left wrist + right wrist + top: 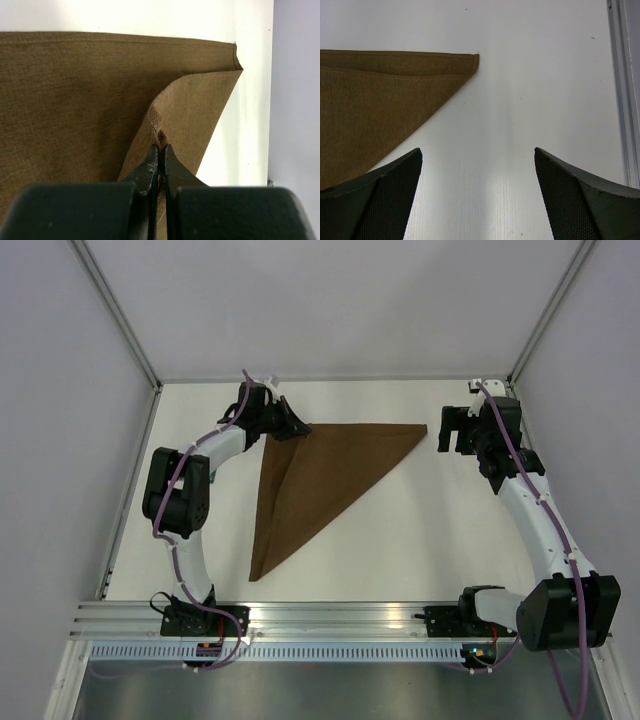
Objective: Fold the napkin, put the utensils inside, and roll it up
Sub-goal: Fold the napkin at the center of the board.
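The dark brown napkin [320, 475] lies on the white table folded into a triangle, its long edge running diagonally along the front right and one tip pointing toward the near edge. My left gripper [293, 428] is at the napkin's back left corner, shut on a lifted flap of the cloth [190, 110]; in the left wrist view the gripper [161, 148] has fabric pinched between its closed fingers. My right gripper [447, 430] stands open just right of the napkin's right tip [470, 60], nothing between its fingers [395, 190]. A teal utensil is partly in view beside my left arm, left of the napkin.
White walls enclose the table [430, 540] at the back and both sides. An aluminium rail [330, 618] carries both arm bases along the near edge. A metal frame strip [620, 90] runs along the right side in the right wrist view.
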`<state>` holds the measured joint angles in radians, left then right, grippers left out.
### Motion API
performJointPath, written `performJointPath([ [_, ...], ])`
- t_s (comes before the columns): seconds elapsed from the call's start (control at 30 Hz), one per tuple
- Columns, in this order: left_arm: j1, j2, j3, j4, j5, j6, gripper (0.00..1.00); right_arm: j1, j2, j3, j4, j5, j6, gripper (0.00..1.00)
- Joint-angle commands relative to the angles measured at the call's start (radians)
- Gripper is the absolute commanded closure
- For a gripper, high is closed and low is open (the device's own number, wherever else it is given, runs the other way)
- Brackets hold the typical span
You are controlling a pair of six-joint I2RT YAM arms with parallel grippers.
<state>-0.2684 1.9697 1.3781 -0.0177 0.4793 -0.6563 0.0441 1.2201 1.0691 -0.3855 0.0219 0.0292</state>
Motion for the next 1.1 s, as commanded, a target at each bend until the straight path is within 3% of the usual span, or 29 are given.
performJointPath([
  [0.0, 0.024, 0.021, 0.056, -0.025, 0.039, -0.042, 0.98, 0.005, -0.005, -0.001, -0.021, 0.001, -0.008, 0.02],
  [1.07, 0.123, 0.092, 0.159, -0.097, 0.068, -0.011, 0.98, 0.014, -0.001, -0.005, -0.018, 0.012, -0.017, 0.02],
])
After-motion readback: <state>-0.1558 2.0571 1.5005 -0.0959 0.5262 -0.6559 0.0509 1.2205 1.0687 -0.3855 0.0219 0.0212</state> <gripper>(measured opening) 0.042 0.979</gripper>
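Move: The left gripper already holds the napkin's near-right corner in the air. The napkin's far-left corner, where it is being taken, lies about 11 cm to the left, 7 cm ahead and 10 cm below. The far-right corner is some 31 cm to the right and 7 cm ahead; the knife lies roughly 24 cm to the left, about level. From the idle right hand, the far-left corner is about 45 cm left, 16 cm ahead and 21 cm down. Bring the left gripper, still pinching the napkin's lifted corner, slowly on over the cloth towards the far-left corner, about 6 cm diagonally left and forward. Let it rise by a centimetre or so on the way, then sink some 2 cm at the end, keeping the fingers shut and the wrist nearly steady. ##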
